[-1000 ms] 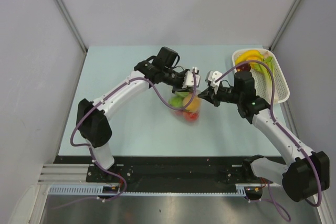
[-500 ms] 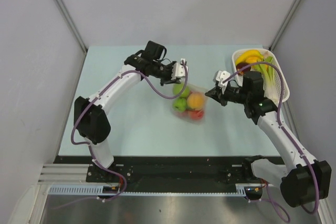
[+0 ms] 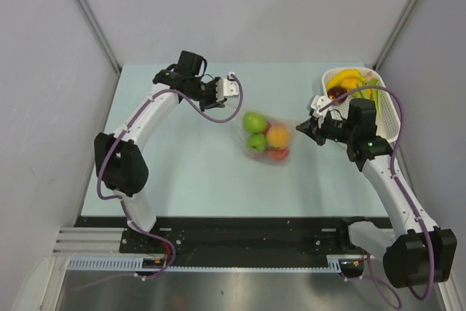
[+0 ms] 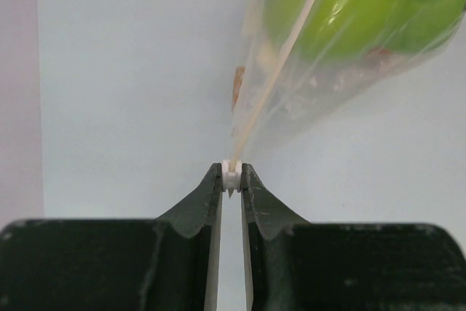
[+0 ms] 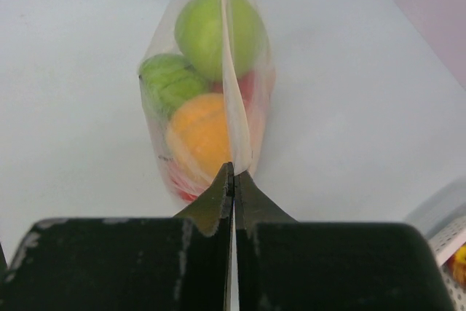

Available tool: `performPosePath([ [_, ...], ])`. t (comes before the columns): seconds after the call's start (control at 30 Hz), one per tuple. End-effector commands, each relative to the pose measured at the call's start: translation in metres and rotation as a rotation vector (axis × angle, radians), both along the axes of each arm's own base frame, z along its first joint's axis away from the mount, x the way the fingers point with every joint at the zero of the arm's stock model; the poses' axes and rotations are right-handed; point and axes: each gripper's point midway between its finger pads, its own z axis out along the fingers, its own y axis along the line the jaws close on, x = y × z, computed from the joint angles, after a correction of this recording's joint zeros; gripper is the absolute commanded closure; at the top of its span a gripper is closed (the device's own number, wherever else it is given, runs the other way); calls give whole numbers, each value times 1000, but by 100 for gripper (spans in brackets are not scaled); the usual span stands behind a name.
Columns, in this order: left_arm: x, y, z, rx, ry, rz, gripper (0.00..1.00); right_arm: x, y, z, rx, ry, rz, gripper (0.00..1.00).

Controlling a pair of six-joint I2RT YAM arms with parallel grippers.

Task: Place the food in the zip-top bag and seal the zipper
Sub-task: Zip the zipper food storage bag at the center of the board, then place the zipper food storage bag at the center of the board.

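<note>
The clear zip-top bag (image 3: 266, 141) hangs above the table between my two grippers, holding the food: a green fruit (image 3: 254, 121), an orange one (image 3: 277, 136), a second green one (image 3: 256, 142) and a red one (image 3: 278, 154). My left gripper (image 3: 234, 87) is up-left of the bag, shut on the small white slider (image 4: 231, 176) at the end of the zipper (image 4: 291, 41). That strip runs taut from the slider back to the bag. My right gripper (image 3: 301, 127) is shut on the bag's right edge, where the zipper (image 5: 231, 107) meets its tips (image 5: 234, 171).
A white perforated basket (image 3: 390, 107) stands at the back right, just behind the right arm, with a banana (image 3: 346, 76) and other toy food in it. Grey walls close in the table on the left, the right and the back.
My left gripper has drawn away up-left along the zipper, away from the right gripper. The right gripper and the bag have shifted right, and the bag now hangs flatter.
</note>
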Motion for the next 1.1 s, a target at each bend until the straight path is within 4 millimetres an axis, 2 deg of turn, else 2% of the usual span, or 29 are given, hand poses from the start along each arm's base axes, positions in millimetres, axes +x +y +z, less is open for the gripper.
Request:
performPosePath([
  [0.0,26,49,8,75,-68,122,85,4,-10,10,-3,-42,-30,100],
  [0.13,18,47,18,39,-64,127,91,5,-5,14,20,-41,-22,100],
  [0.17,14,46,26,19,-67,132,92,4,-4,14,24,-38,-21,100],
  [0.23,5,46,33,7,-56,129,99,1,0,21,38,-51,-8,100],
  [0.3,-12,45,51,-20,-58,105,100,-10,5,30,60,-49,17,100],
  [0.33,-24,46,55,-20,-42,98,100,-18,9,34,66,-44,41,100],
  [0.37,-39,47,69,-34,-54,87,100,-25,12,37,79,-24,51,100],
  [0.43,-60,48,81,-54,-53,67,100,-47,23,45,94,1,94,100],
  [0.47,-75,49,75,-42,-18,55,100,-57,26,45,98,18,107,100],
  [0.5,-91,52,85,-45,-41,48,100,-67,30,39,90,59,115,100],
  [0.57,-116,57,76,-25,6,32,100,-87,42,38,86,88,162,100],
  [0.6,-129,60,78,-22,8,24,100,-92,45,35,91,124,165,100],
  [0.67,-147,64,66,0,61,16,100,-96,53,30,91,165,184,100],
  [0.73,-160,69,57,14,115,28,100,-88,55,26,96,190,166,100],
  [0.77,-164,73,44,34,155,52,100,-80,58,16,86,225,161,100],
  [0.83,-151,73,34,28,141,101,100,-65,61,9,80,239,136,100],
  [0.87,-148,77,17,46,177,151,99,-54,64,-4,65,274,132,100],
  [0.9,-142,78,8,52,182,174,100,-44,65,-6,59,261,121,100],
  [0.93,-122,78,7,32,135,208,99,-35,66,-12,49,264,108,100],
  [0.97,-113,79,-8,33,184,263,99,-24,65,-14,45,258,90,100],
  [1.0,-101,82,-13,33,181,306,98,-8,65,-24,37,261,63,100],
  [1.07,-72,83,-25,15,208,386,96,13,61,-34,33,262,23,100],
])
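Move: My left hand holds the slider end of the bag's zipper, my right the other end. The clear board near its middle, where I take the bag, lies about 18 cm back, 6 right and 11 below my left hand; 8 back, 18 left and 11 below my right. The food hangs some 14 cm right, 5 back and 8 below my left hand; the basket stands about 20 cm right, 14 ahead and 12 below my right. Keeping both pinches on the zipper ends, I finish easing my left hand a little to its left, then swing the bag towards me: the left goes back about 15 cm and arcs up 8, the right back 9 and slightly up, both drifting left. Then both drop steeply towards the board and come forward a little, the right fingers tipping down some 20 degrees. ##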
